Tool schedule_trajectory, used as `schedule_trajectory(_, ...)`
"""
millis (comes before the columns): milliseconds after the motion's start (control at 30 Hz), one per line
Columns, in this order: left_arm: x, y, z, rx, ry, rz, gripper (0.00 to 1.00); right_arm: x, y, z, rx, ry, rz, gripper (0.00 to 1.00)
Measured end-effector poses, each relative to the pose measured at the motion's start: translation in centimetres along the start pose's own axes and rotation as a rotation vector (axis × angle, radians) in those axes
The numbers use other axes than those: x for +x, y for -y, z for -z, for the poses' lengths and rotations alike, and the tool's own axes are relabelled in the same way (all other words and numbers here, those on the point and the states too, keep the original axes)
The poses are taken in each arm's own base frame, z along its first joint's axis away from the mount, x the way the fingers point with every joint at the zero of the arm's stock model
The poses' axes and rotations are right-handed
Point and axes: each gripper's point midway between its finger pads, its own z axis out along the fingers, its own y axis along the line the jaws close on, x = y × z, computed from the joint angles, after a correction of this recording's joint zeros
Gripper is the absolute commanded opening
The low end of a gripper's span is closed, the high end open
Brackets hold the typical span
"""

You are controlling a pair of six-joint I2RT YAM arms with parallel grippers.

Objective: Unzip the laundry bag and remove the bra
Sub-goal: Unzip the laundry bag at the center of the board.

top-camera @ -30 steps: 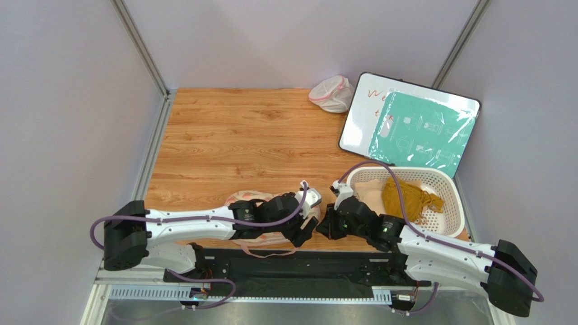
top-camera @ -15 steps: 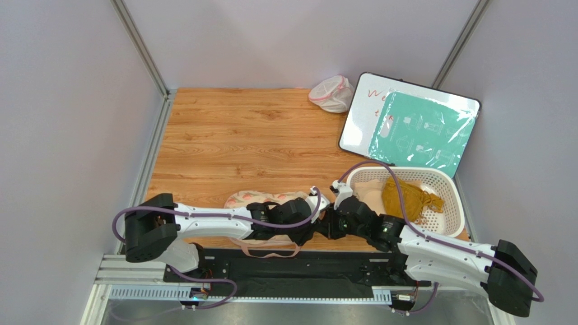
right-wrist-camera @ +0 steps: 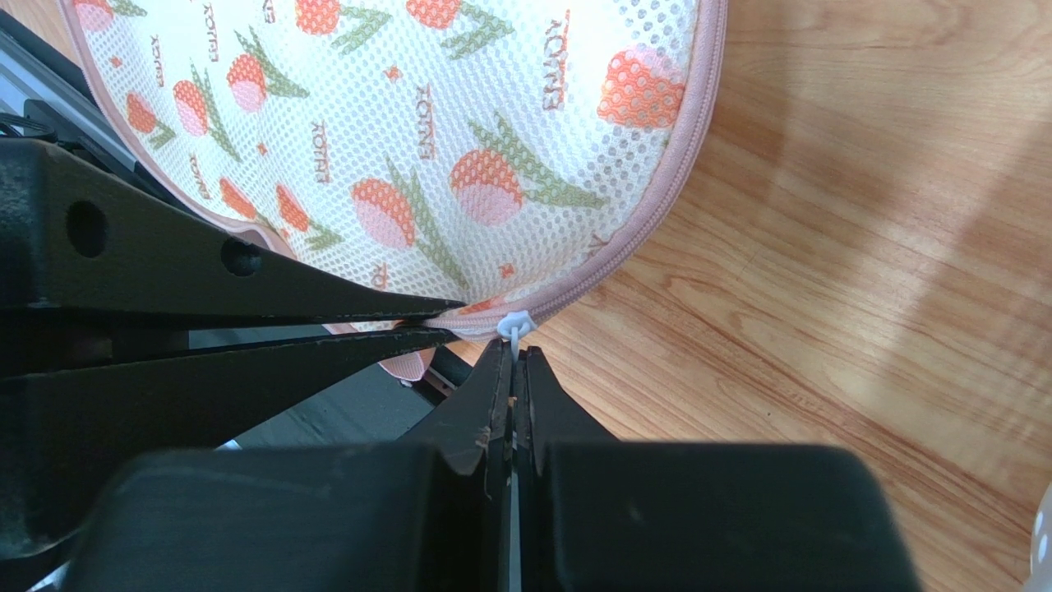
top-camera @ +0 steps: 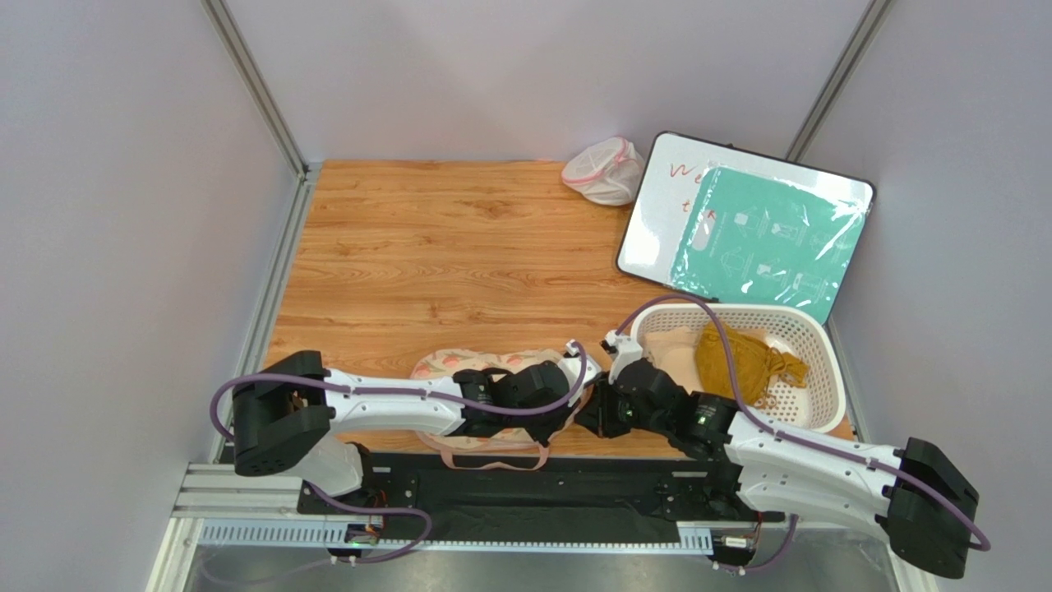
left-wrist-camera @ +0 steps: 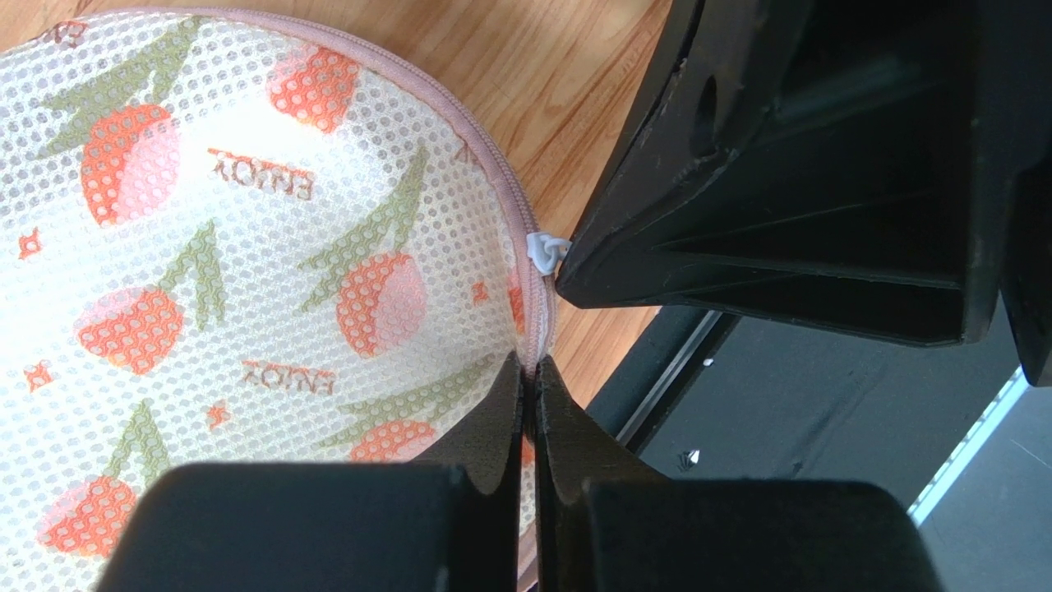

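The laundry bag (top-camera: 447, 361), a cream mesh pouch with orange-pink and green print and pink edging, lies at the table's near edge, mostly under my left arm. In the left wrist view the bag (left-wrist-camera: 247, 247) fills the left side, and my left gripper (left-wrist-camera: 532, 370) is shut on its pink zippered rim. In the right wrist view my right gripper (right-wrist-camera: 513, 352) is shut on the white zipper pull (right-wrist-camera: 513, 327) at the edge of the bag (right-wrist-camera: 469, 123). In the top view the left gripper (top-camera: 566, 413) and right gripper (top-camera: 585, 411) meet tip to tip. The bra is hidden.
A white basket (top-camera: 818, 336) with a mustard cloth (top-camera: 741, 358) stands at the right. A whiteboard with a teal sheet (top-camera: 753, 228) and a small white mesh pouch (top-camera: 605, 170) lie at the back. A pinkish loop (top-camera: 494, 463) hangs over the black front rail.
My left arm has swung right and lower, bringing its gripper onto the bag's rim right beside the right gripper. The right arm has barely moved.
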Motion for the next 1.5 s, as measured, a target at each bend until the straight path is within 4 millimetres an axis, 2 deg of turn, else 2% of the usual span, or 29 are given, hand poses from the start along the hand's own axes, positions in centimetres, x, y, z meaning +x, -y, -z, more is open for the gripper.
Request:
schedule_trajectory(233,0.2,-0.1,0.4,0.004,0.007,-0.001,0.0,0.2,0.2,0.1,0.007,-0.007,0.0,0.0)
schedule_trajectory(967,2.2,-1.4,5.4,0.016,0.091,0.003,0.0,-0.5,0.5,0.2,0.017,0.013,-0.017,0.0)
schedule_trajectory(1267,2.7,-2.7,5.7,-0.042,0.1,0.005,0.0,-0.6,0.4,0.6,0.015,0.016,-0.018,0.0)
schedule_trajectory(1300,2.8,-2.8,5.7,-0.046,0.099,0.005,0.17,-0.6,0.4,0.7,0.013,0.016,-0.018,0.0)
schedule_trajectory(1367,2.8,-2.8,5.7,-0.047,0.099,0.005,0.42,-0.6,0.3,0.7,0.009,0.013,-0.018,0.0)
schedule_trajectory(1400,2.8,-2.9,5.7,-0.049,0.097,0.007,0.61,-0.6,0.4,0.7,0.009,0.012,-0.017,0.0)
schedule_trajectory(1500,3.6,-3.1,5.6,-0.059,0.063,-0.001,0.76,-0.6,0.7,0.6,0.02,0.008,-0.02,0.0)
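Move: The zip pull is already pinched in the right fingertips. From the left hand, which has hold of the bag's zipped rim, that pull sits only about 2 cm to the right and 1 cm ahead. The laundry bag's middle lies some 12 cm to the left hand's left, 2 cm ahead and slightly lower; its pink strap is about 12 cm left and 7 cm back. The white basket's middle is roughly 23 cm right of the right hand and 6 cm ahead. The bag's zipped rim, still pinched by the left fingers, is drawn about 7 cm to the left, away from the zip pull, rising some 2.5 cm and easing slightly back on the way. The right hand keeps its pinch on the pull and holds nearly in place, giving about 1 cm to the right. At the end the left hand sinks a little and its fingers open, letting go of the rim. ##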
